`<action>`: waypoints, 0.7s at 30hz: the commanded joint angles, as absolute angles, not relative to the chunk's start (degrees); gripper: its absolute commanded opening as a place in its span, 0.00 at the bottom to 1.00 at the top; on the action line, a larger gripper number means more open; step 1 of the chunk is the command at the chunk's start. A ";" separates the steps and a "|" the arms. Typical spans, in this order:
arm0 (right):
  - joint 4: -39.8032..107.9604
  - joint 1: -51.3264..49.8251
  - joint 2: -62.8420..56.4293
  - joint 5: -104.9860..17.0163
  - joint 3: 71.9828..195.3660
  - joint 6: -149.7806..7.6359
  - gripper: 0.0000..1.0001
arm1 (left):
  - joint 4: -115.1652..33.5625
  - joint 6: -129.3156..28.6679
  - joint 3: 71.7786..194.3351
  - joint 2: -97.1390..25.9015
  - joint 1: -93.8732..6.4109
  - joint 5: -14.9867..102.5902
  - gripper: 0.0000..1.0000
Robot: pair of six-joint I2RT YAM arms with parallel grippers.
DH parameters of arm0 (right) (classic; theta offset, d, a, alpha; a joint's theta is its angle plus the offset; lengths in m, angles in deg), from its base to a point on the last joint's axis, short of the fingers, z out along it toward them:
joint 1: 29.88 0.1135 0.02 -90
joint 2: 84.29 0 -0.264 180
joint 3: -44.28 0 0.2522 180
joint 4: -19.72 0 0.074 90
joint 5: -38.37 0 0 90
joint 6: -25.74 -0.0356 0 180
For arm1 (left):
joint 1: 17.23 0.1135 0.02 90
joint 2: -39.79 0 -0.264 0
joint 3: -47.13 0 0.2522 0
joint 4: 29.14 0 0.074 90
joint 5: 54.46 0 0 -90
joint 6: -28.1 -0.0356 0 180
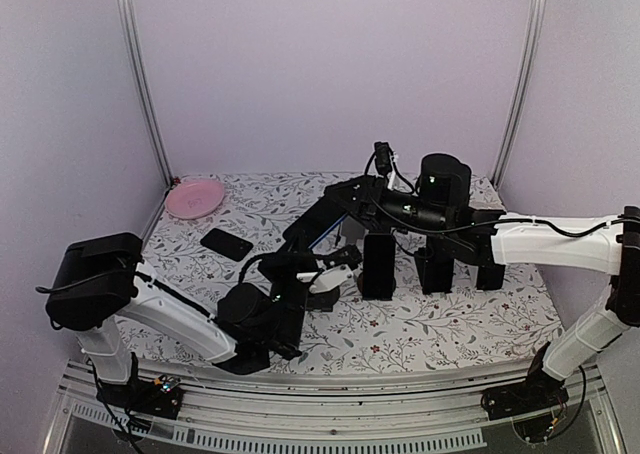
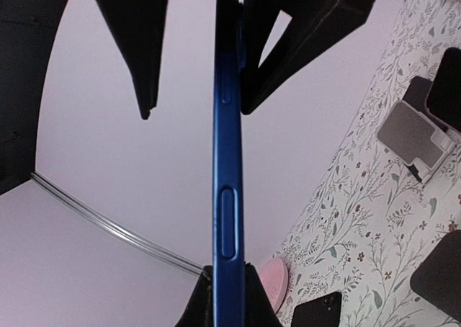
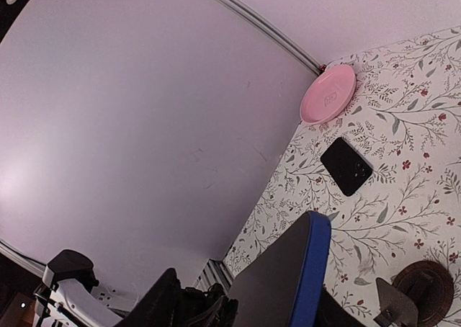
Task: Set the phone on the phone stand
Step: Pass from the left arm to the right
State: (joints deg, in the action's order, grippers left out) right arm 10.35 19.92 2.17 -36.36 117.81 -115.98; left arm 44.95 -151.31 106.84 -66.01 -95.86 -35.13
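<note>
A blue-edged phone [image 2: 227,161] with a dark screen [image 3: 281,284] is held above the table, edge-on in the left wrist view. My left gripper [image 2: 227,284] is shut on its near end. My right gripper [image 3: 245,298] straddles the far end of the phone [image 1: 315,222]. One of its fingers [image 2: 140,60] stands apart from the phone and the other lies against it, so its jaws are open. The grey phone stand [image 2: 412,136] sits on the floral tablecloth, below and right of the left gripper [image 1: 300,266]; the top view shows the stand [image 1: 328,277] partly hidden.
A second black phone [image 1: 226,243] lies flat at the left. A pink plate [image 1: 195,197] sits in the back left corner. Three black stands [image 1: 378,264] line up on the right under the right arm. Lilac walls close in the back and sides.
</note>
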 commanded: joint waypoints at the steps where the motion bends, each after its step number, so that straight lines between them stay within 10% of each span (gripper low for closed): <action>1: 5.85 20.66 0.99 -35.69 117.51 -116.65 0.43 | 61.50 -155.41 107.55 -67.00 -97.36 -32.74 0.00; 11: 5.67 20.70 0.98 -36.25 116.85 -115.69 0.04 | 61.49 -151.96 104.90 -63.94 -97.65 -34.44 0.10; 21: 5.01 20.70 -0.54 -37.49 115.34 -112.72 0.02 | 61.49 -148.17 102.20 -61.90 -97.74 -35.11 0.84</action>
State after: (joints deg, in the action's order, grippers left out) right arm 9.69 20.49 2.15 -36.95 116.39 -115.68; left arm 44.93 -150.81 103.41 -64.18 -96.95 -35.20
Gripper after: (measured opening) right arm 0.108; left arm 0.750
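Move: About 3 cm ahead, 4 cm to the right and 3 cm above the left hand point lies the middle of the blue phone, held by its lower end; the right gripper waits beyond, some 6 cm ahead, 10 cm right and 6 cm up. From the right hand that middle is roughly 3 cm back, 5 cm left and 3 cm below. Counted from the right hand, the black phone on its stand is 2 cm ahead, 9 cm right and 15 cm below, and the empty black stand 3 cm ahead, 5 cm left and 22 cm below. Closing its half-open fingers on the upper end of the blue phone, the right hand sinks about 1.5 cm, its wrist tipping a few degrees and back, then eases up under a centimetre and keeps its grip. Only after that do the left fingers, nearly shut on the lower end, spread wide and let go, that hand drawing back about 1 cm while sinking slightly. ##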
